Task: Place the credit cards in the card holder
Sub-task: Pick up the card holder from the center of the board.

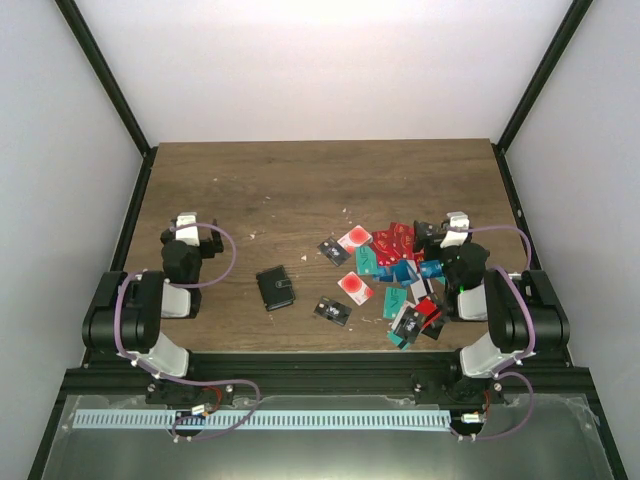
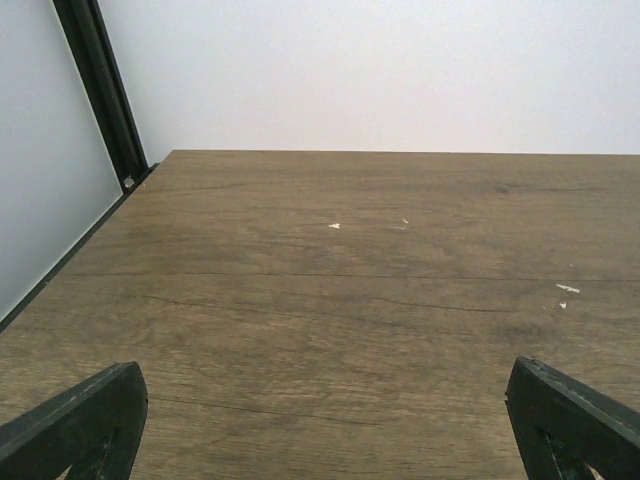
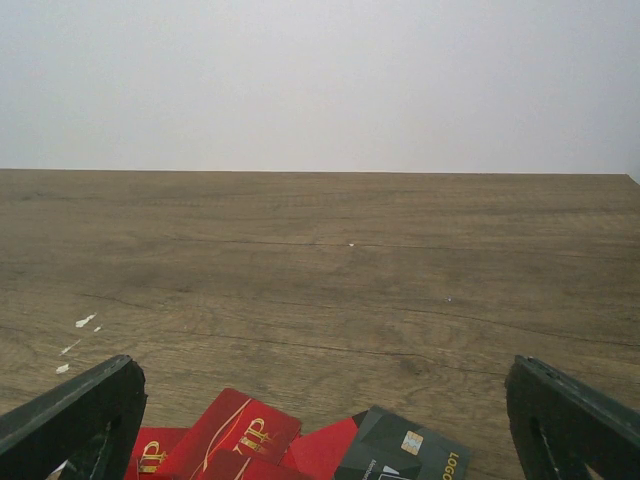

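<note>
The card holder [image 1: 276,289] lies shut on the wooden table, a small black wallet right of my left arm. The credit cards [image 1: 395,270] lie scattered in a pile at the right: red, teal, blue, black, and white ones with a red circle [image 1: 355,288]. My left gripper [image 1: 197,232] stands open over bare wood [image 2: 328,395], left of the holder and apart from it. At the pile's far right edge my right gripper [image 1: 450,228] is open too. Between its fingers [image 3: 328,395] lie red cards [image 3: 235,440] and a black card [image 3: 405,455], untouched.
Black frame posts [image 1: 105,75] and white walls close in the table on three sides. A few white specks [image 3: 84,322] dot the wood. The far half of the table [image 1: 320,180] is bare wood.
</note>
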Controlling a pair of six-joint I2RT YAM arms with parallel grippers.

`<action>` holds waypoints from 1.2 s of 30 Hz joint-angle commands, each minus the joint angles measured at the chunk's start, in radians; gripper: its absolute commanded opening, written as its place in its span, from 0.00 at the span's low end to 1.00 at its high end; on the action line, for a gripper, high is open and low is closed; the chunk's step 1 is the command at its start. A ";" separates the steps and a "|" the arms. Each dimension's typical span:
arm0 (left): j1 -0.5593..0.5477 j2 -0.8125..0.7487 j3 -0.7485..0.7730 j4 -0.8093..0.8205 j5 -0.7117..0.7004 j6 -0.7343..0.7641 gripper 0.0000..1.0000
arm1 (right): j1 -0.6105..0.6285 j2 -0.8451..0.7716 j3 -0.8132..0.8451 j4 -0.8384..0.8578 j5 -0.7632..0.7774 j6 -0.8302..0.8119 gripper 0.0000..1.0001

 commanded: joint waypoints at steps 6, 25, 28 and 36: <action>-0.003 -0.012 0.013 0.039 -0.014 -0.005 1.00 | -0.003 -0.004 0.005 0.031 0.010 0.000 1.00; -0.005 -0.459 0.357 -1.059 -0.110 -0.179 1.00 | -0.001 -0.187 0.180 -0.424 0.066 0.017 1.00; -0.003 -0.522 0.414 -1.199 -0.117 -0.269 1.00 | -0.001 -0.257 0.277 -0.637 0.053 0.071 1.00; 0.017 -0.613 0.520 -1.537 0.164 -0.586 1.00 | -0.014 -0.361 0.588 -1.210 -0.050 0.379 1.00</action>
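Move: The card holder lies about 22 cm to the left gripper's right, some 9 cm back and 11 cm below. Of the holder, a red-dot card lies roughly 21 cm to the right and level with it, the near dark card 15 cm right and 6 cm nearer the base, and the far dark card 15 cm right and 10 cm farther out. From the right gripper, the holder is about 44 cm left, 9 cm back and 12 cm below. Raise the empty left gripper about 12 cm over the bare board, easing slightly forward first and then drawing back, while rolling its left side down some 20 degrees and tipping the fingers slightly down. Later, lift the right gripper just as high off its place above the red cards, a little forward, rolling its left side up. Keep both wide open, touching nothing. ##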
